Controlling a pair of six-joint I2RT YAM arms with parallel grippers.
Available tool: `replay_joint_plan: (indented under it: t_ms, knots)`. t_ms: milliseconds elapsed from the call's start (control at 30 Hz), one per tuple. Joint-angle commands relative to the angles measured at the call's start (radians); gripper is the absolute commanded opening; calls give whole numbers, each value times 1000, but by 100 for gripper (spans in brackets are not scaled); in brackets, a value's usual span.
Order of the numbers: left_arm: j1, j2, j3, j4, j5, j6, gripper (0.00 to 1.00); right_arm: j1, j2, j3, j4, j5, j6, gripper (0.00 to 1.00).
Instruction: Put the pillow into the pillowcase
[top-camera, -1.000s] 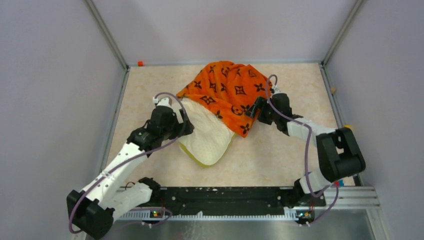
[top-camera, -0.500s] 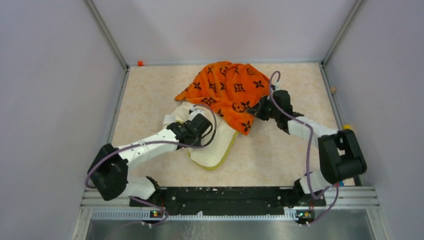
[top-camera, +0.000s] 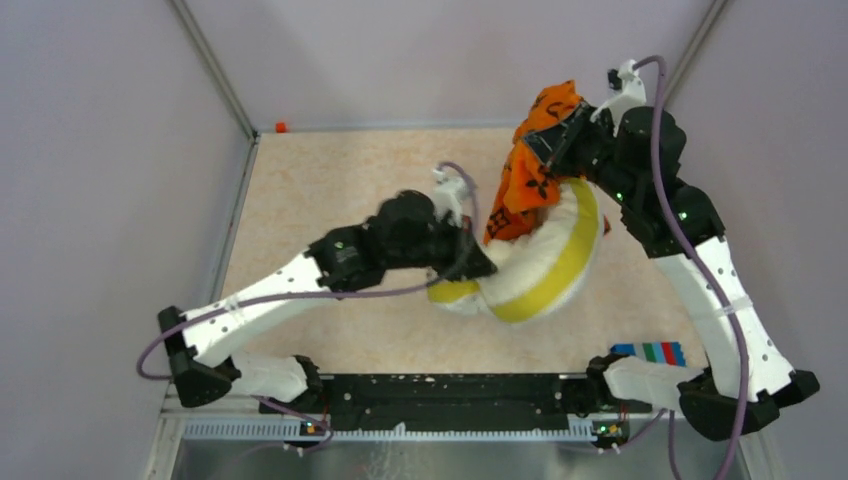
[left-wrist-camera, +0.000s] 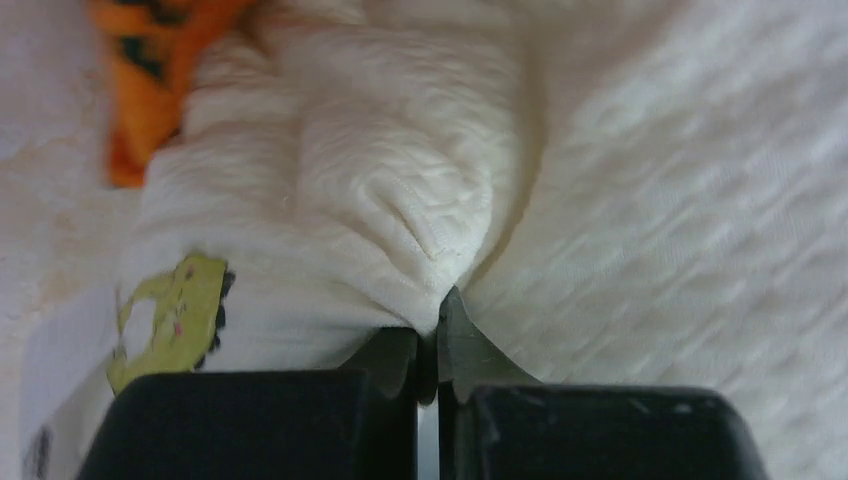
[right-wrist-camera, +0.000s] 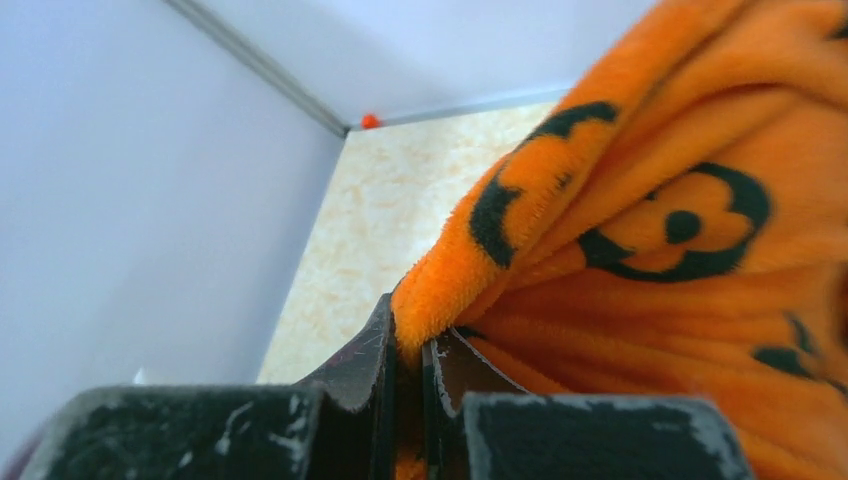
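The white quilted pillow (top-camera: 535, 262) with its yellow trim is curled up and raised off the table at centre right. It fills the left wrist view (left-wrist-camera: 420, 180). My left gripper (top-camera: 478, 262) is shut on a pinch of its white cover (left-wrist-camera: 432, 312). The orange pillowcase (top-camera: 530, 165) with black motifs hangs bunched over the pillow's far end. My right gripper (top-camera: 548, 140) holds it high near the back wall, shut on a fold of the orange fabric (right-wrist-camera: 410, 330). The pillowcase (right-wrist-camera: 650, 220) fills the right half of the right wrist view.
The beige table (top-camera: 340, 180) is walled by grey panels left, back and right. A small orange item (top-camera: 281, 127) sits at the back left corner. A colour-striped card (top-camera: 648, 352) lies near the right arm's base. The black rail (top-camera: 450, 390) runs along the near edge.
Both arms have lifted. The right gripper pulled the pillowcase up and back towards the far right; the left gripper moved right with the pillow, which now curls up off the table.
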Motion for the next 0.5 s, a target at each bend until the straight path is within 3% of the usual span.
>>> replay_joint_plan:
  t_ms: [0,100,167,200,233,300,367,467]
  knots:
    - [384,-159,-243,179,276,-260,0,149,175,130,-36,74,-37,0]
    - [618,-195,-543,337,472,-407,7,203,391,165,19,134,-34,0]
    - [757,-179,-775,592,680,-526,12,218,574,231,47,111,-27,0]
    - [806,-171,-822,654,728,-540,29,228,659,273,61,107,-26,0]
    - [846,-167,-818,598,725,-492,46,234,737,319,62,103,-32,4]
    - [895,-182,-716,357,613,-272,72,243,864,441,25,75,-46,20]
    - [905,-197,-556,125,418,-86,90,254,930,534,-3,78,-82,40]
    - [909,-232,-370,-76,59,44,99,257,979,649,-23,67,-139,55]
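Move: The left hand grips the bunched pillow, its middle about 10 cm right, 1 ahead and some 8 below; the pillowcase is roughly 12 cm ahead, 8 right and 3 below. The right hand holds the pillowcase's upper part, its middle about 5 cm back, 3 left and 15 lower; from that hand the pillow's middle lies some 16 cm back, 1 left and 20 below. Both hands swing pillow and pillowcase some 20 cm left, down and forward, their fingers opening to let go. ##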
